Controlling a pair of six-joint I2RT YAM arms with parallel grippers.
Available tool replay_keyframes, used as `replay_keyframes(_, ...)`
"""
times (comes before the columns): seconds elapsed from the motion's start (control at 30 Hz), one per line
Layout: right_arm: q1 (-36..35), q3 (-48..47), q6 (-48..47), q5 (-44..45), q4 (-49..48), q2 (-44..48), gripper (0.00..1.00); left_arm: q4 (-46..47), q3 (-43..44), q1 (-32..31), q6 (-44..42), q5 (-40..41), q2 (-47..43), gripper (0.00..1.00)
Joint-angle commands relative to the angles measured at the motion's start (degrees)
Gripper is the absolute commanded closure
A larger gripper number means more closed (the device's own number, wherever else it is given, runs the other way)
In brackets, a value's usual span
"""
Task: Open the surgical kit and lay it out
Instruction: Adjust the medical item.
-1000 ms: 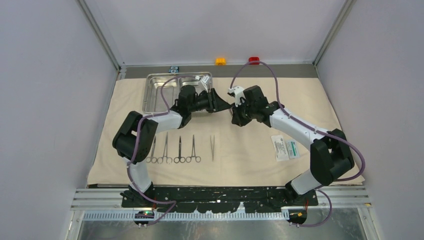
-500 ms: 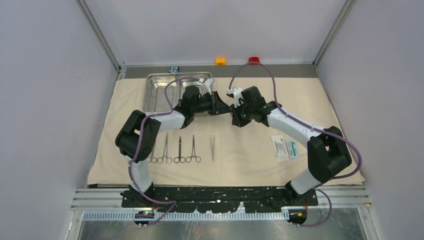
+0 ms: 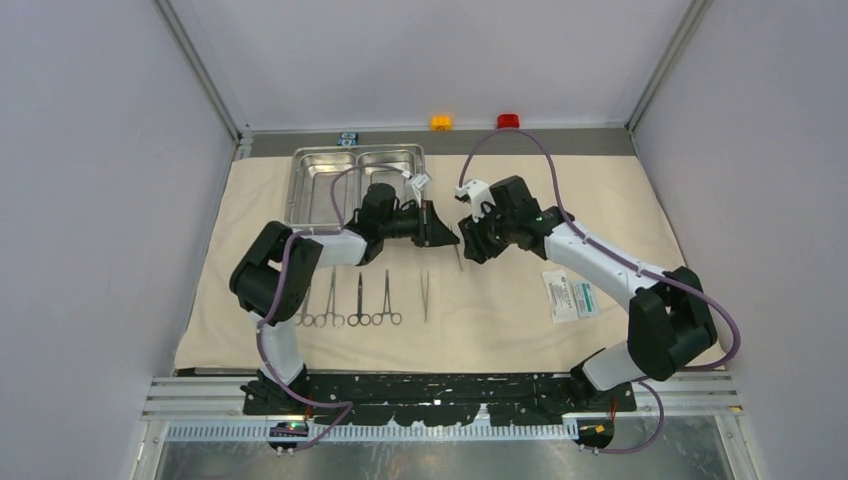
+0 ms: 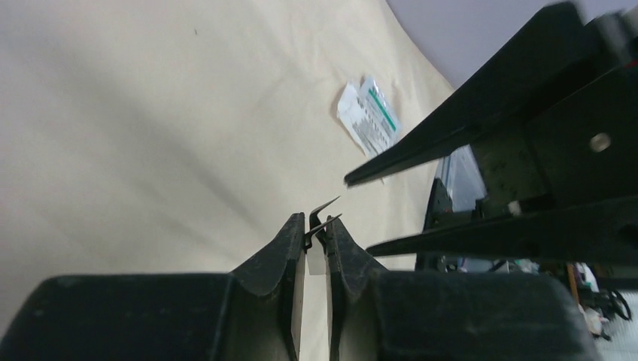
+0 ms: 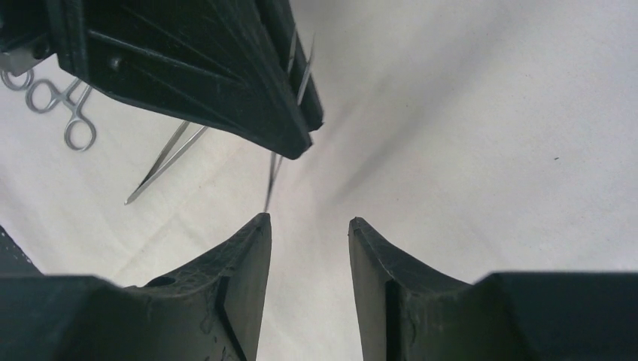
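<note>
The beige cloth wrap (image 3: 520, 200) lies spread on the table. The steel tray (image 3: 300, 190) stands at its back left. Four ring-handled instruments (image 3: 358, 300) and one pair of tweezers (image 3: 424, 295) lie in a row near the front. The white-and-green packet (image 3: 570, 295) rests to the right. Over the cloth's middle, my left gripper (image 3: 447, 238) is shut on a second pair of tweezers (image 4: 323, 213), which hangs down (image 5: 272, 177) from it. My right gripper (image 5: 307, 223) stands open facing it, its fingertips just below the tweezers' point and nothing between them.
An orange button (image 3: 441, 122), a red button (image 3: 508, 121) and a small black-and-blue block (image 3: 347, 138) sit along the back edge. Grey walls close in the left and right sides. Both arms meet over the cloth's centre.
My right gripper has opened and let go of the tweezers. My left gripper has closed on them, and both grippers have shifted slightly toward the front.
</note>
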State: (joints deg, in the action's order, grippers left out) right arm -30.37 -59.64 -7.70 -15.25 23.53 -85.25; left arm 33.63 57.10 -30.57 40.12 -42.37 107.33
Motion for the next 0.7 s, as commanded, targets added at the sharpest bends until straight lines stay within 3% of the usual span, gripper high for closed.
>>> replay_keyframes(0.0,0.86,1.41,-4.60,-2.62,2.20,5.11,0.52,5.09,-4.85,0.53,-2.81,-8.79,-3.08,0.95)
replay_keyframes(0.27,5.51,1.76,-4.16,-6.28,2.23,7.52,0.53,13.01,-13.19,0.59,-0.42,-16.61,-2.28,0.93)
replay_keyframes(0.67,6.49,1.71,-4.54,-7.02,2.94,5.34,0.53,14.46,-13.16,1.04,1.81,-21.73,3.48,0.91)
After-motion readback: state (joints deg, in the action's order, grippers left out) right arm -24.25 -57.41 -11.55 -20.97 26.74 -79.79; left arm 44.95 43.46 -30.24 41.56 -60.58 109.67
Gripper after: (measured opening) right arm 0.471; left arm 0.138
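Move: The tweezers are already in the left hand's fingers; the bare cloth they go to lies about 11 cm back, 2 cm left and 9 cm below. From the left hand, the laid tweezers are some 11 cm back and 7 cm left, the nearest clamp 12 cm back and 16 cm left, both about 9 cm below. From the right hand, the cloth spot is roughly 9 cm back, 6 cm left and 8 cm down. Left hand draws its pinched tweezers back about 9 cm and down towards the cloth; open right hand retreats rightward. ##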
